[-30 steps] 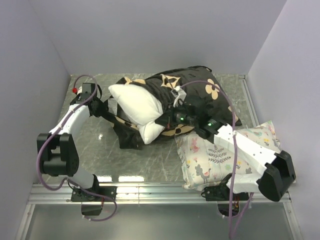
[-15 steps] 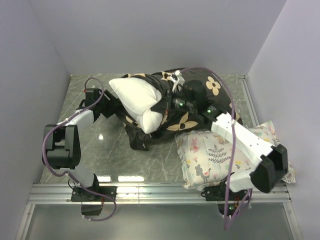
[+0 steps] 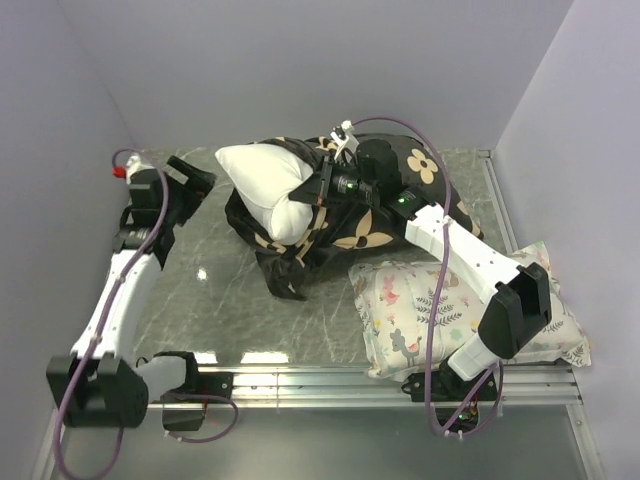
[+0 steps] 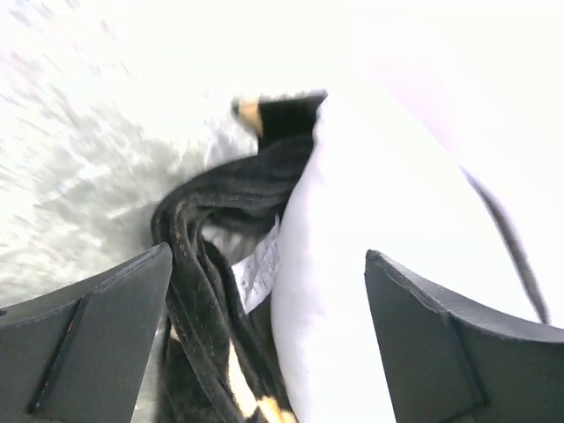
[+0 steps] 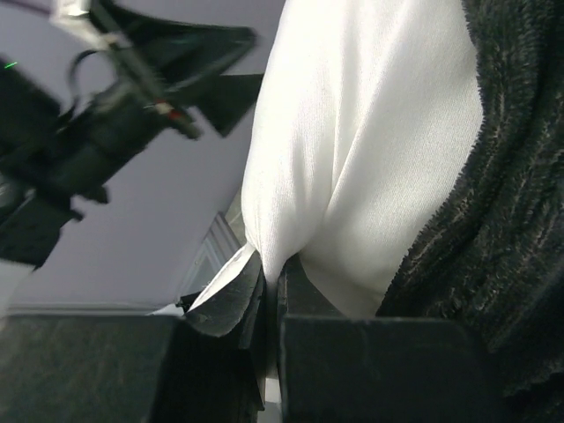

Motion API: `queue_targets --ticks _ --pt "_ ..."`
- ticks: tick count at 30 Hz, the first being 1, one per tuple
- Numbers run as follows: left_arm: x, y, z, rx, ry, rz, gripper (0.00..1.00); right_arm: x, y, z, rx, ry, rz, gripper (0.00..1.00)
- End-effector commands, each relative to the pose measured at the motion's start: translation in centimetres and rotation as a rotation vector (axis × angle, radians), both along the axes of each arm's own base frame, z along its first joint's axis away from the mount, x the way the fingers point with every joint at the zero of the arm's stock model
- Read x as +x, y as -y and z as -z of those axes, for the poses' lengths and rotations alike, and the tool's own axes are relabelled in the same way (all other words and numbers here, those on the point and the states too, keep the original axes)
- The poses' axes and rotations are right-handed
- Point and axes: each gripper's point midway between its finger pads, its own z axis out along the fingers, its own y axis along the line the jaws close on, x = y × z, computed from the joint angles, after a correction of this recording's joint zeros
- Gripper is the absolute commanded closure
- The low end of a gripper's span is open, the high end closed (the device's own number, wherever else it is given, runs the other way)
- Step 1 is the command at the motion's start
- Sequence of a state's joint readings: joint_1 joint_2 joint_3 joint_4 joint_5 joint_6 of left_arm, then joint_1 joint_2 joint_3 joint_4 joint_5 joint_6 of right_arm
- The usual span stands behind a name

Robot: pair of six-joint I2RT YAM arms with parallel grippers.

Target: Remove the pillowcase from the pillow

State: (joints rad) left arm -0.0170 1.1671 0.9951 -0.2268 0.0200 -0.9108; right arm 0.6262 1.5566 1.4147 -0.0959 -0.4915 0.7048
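The white pillow (image 3: 262, 183) sticks out of the left end of the black pillowcase (image 3: 385, 215) with tan flowers, at the back of the table. My right gripper (image 3: 316, 193) is shut on a fold of the pillow's white fabric (image 5: 352, 150); in the right wrist view the gripper (image 5: 274, 284) pinches it, with black plush (image 5: 502, 211) at the right. My left gripper (image 3: 203, 187) hangs open just left of the pillow, holding nothing. In the left wrist view the open gripper (image 4: 269, 339) faces the pillowcase's black rim (image 4: 211, 238) and the pillow (image 4: 370, 256).
A smaller floral-print pillow (image 3: 440, 310) lies at the front right, under my right arm. Grey walls close in the marble table (image 3: 200, 300) on the left, back and right. A metal rail (image 3: 320, 385) runs along the near edge.
My left gripper opened, let go of the pillowcase and rose. My right gripper carried the pillow toward the back, the pillowcase bunching up behind it.
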Motion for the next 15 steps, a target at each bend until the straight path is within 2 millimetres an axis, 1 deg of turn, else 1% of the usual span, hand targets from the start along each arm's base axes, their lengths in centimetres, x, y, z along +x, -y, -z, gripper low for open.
queue_targets --ticks 1,3,4,5,6,7,8,10,11,12,13,14,15 --pt "-2.7 -2.6 -1.9 0.074 -0.002 -0.117 0.03 0.0 -1.0 -9.3 0.208 0.187 -0.007 1.0" --pt "-3.8 -1.0 -3.3 0.052 0.05 -0.029 0.02 0.5 -1.1 -9.4 0.207 0.19 0.012 1.0" --pt "-4.1 -0.4 -3.8 0.04 0.074 -0.007 0.01 0.5 -1.5 -9.5 0.21 0.19 0.009 1.0" --pt "-4.5 0.7 -4.0 0.019 0.087 0.032 0.01 0.7 -1.6 -9.6 0.213 0.192 0.013 1.0" --pt "-5.4 3.2 -4.2 -0.004 0.106 0.096 0.01 0.9 -1.8 -10.1 0.215 0.196 0.023 1.0" --pt "-5.9 4.5 -3.9 -0.012 0.102 0.127 0.01 1.2 -2.2 -9.7 0.208 0.19 0.023 1.0" --pt "-6.8 7.2 -3.7 -0.038 0.1 0.202 0.01 1.3 -2.4 -9.7 0.206 0.188 0.024 1.0" --pt "-7.6 9.3 -3.5 -0.072 0.11 0.256 0.01 1.7 -2.8 -9.6 0.203 0.18 0.029 1.0" --pt "-8.0 10.7 -3.4 -0.108 0.126 0.287 0.01 1.6 -3.1 -9.5 0.203 0.178 0.026 1.0" --pt "-8.2 11.5 -3.4 -0.13 0.135 0.313 0.01 1.6 -3.3 -9.4 0.202 0.176 0.028 1.0" --pt "-8.2 12.3 -3.9 -0.152 0.17 0.336 0.01 1.9 -3.4 -9.3 0.197 0.179 0.041 1.0" --pt "-8.4 13.0 -3.3 -0.166 0.158 0.356 0.01 1.9 -3.6 -9.2 0.194 0.178 0.043 1.0" --pt "-8.6 13.5 -3.4 -0.171 0.17 0.371 0.01 1.8 -3.9 -8.9 0.185 0.171 0.04 1.0"
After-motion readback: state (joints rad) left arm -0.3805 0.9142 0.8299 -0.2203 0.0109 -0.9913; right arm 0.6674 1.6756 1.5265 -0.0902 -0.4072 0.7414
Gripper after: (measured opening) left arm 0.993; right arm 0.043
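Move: Off the left hand's right side lies the bared white pillow, its middle about 13 cm to the right, 2 cm back and 7 cm lower. The pillowcase's bunched rim is some 10 cm right, 9 cm back and 13 cm below that hand; the black hanging fold is roughly 18 cm right, 20 cm back and 19 cm down. From the right hand, already pinching the pillow, its middle lies about 8 cm left, 1 cm ahead and 10 cm below. Swinging round to the pillow's near-left side with fingers still wide open, the left hand first rises about 5 cm while drawing back, then sweeps right and back and sinks again, ending some 12 cm right and 9 cm back, turned about 20 degrees clockwise. The right hand keeps its pinch on the white pillow and eases about 3 cm left and 2 cm forward. ##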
